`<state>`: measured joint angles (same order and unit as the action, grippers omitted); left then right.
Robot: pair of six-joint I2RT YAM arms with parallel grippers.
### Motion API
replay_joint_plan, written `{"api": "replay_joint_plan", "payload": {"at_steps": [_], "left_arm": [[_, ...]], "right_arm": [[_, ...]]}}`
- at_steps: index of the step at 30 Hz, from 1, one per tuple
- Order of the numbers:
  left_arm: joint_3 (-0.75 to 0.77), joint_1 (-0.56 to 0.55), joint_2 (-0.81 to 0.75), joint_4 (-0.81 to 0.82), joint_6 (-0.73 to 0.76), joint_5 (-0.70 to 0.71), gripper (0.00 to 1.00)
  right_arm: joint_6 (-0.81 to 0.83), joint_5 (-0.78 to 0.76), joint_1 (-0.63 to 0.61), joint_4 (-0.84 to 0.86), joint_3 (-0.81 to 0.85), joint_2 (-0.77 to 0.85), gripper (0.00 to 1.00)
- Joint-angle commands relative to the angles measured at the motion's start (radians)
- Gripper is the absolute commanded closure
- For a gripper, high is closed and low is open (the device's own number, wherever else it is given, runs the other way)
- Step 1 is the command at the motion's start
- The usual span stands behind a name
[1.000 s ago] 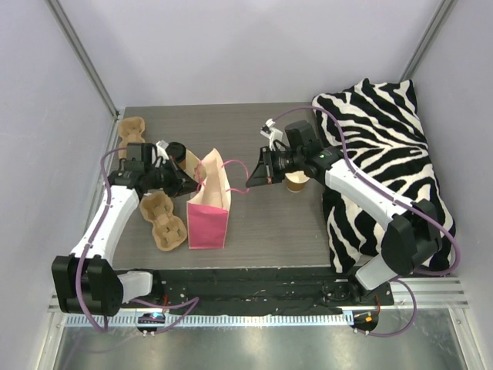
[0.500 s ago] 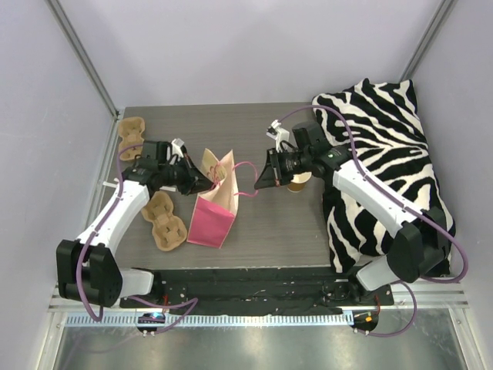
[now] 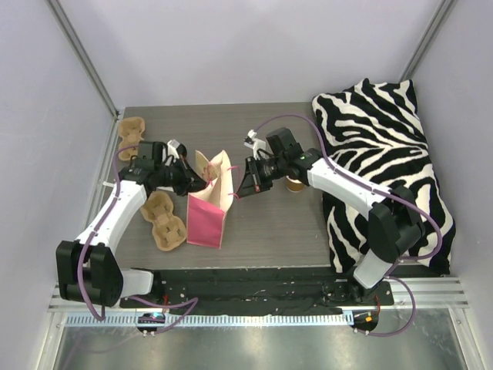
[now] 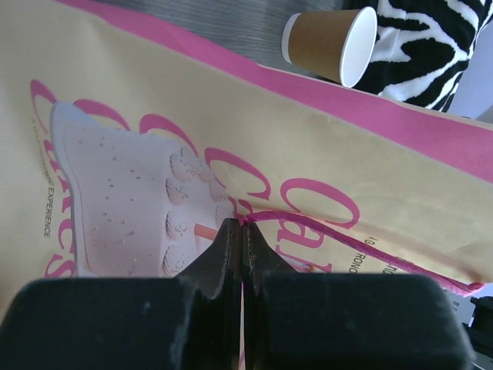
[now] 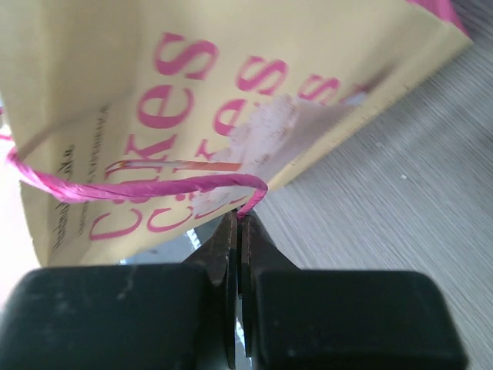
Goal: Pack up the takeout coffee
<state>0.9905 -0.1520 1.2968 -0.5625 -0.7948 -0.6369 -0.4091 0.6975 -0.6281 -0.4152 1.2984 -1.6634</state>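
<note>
A pink and cream paper bag [image 3: 206, 208] stands at the table's middle left, mouth up. My left gripper [image 3: 203, 182] is shut on the bag's left pink cord handle [image 4: 347, 240], its tips [image 4: 242, 228] pinching the cord against the printed side [image 4: 231, 131]. From the other side, my right gripper [image 3: 238, 190] is shut on the opposite pink handle [image 5: 139, 187], tips [image 5: 239, 218] close to the bag's face [image 5: 231, 62]. A brown paper coffee cup [image 3: 294, 183] stands upright just right of the right gripper, also seen past the bag [image 4: 330, 40].
Two brown pulp cup carriers lie at the left, one [image 3: 163, 220] beside the bag and one [image 3: 132, 129] at the far corner. A zebra-striped cloth [image 3: 377, 154] covers the table's right side. Grey walls close in left, right and behind.
The right gripper has moved left toward the bag with its handle. The left gripper shifted right with its handle. The bag tipped, then stands narrower and more upright.
</note>
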Motion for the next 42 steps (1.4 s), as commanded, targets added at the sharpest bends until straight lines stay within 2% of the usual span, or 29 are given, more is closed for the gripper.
{"api": "replay_joint_plan", "payload": {"at_steps": [1,9,14,21,26,28,32,36,37,39,40,42], "left_arm": [[-0.026,0.005,-0.022,-0.025,0.025,-0.006,1.00],[-0.018,-0.050,0.022,0.081,-0.069,-0.072,1.00],[-0.003,-0.104,0.055,0.156,-0.133,-0.101,1.00],[0.039,-0.150,0.104,0.246,-0.178,-0.099,0.98],[0.045,-0.103,0.073,0.132,-0.100,-0.110,0.91],[0.034,-0.060,0.050,0.089,-0.070,-0.124,0.86],[0.033,-0.003,-0.029,0.018,-0.005,-0.147,0.73],[0.074,0.000,-0.059,0.049,0.034,-0.182,0.45],[0.082,0.002,-0.062,0.047,0.045,-0.184,0.42],[0.103,0.003,-0.076,0.020,0.063,-0.191,0.32],[0.105,0.003,-0.083,0.015,0.071,-0.191,0.30],[0.103,0.006,-0.103,0.006,0.077,-0.190,0.26]], "right_arm": [[-0.051,0.030,-0.005,0.089,0.056,-0.007,0.99],[-0.007,0.034,0.027,-0.006,0.081,0.063,0.99],[0.009,0.034,0.115,-0.059,0.087,0.109,0.99],[0.065,0.036,0.172,-0.141,0.105,0.139,0.99],[0.119,0.037,0.177,-0.198,0.136,0.140,0.99],[0.169,0.024,0.179,-0.258,0.163,0.148,0.90],[0.233,-0.006,0.182,-0.341,0.203,0.182,0.81],[0.259,-0.032,0.183,-0.387,0.234,0.211,0.70],[0.262,-0.036,0.182,-0.393,0.248,0.217,0.62],[0.276,-0.049,0.182,-0.410,0.268,0.232,0.56],[0.280,-0.053,0.182,-0.415,0.289,0.238,0.49],[0.291,-0.062,0.182,-0.431,0.315,0.252,0.43]]}}
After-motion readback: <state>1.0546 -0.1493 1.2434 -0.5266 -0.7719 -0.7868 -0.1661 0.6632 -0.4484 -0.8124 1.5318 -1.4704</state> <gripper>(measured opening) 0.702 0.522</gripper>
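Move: The takeout bag hangs between the two hands, each already pinching one of its pink handles: its middle lies some 2 cm to the left hand's right and 8 cm below, with the brown cup tray about 13 cm left of that hand and 2 cm back, and the black-lidded cup roughly 17 cm ahead and 11 cm left. From the right hand the bag's middle is about 7 cm left, 2 cm ahead; the open paper cup is some 17 cm right and 12 cm ahead. Rightward go both hands together, still gripping the pink handles and shifting the bag: the left about 6 cm, the right a similar way while also rising and reaching a little forward. The left hand then swings back left some 4 cm; both grippers open wide, letting go of the handles, and climb about 5 cm, the right fingers still drifting right and tipping up roughly 10 degrees. ##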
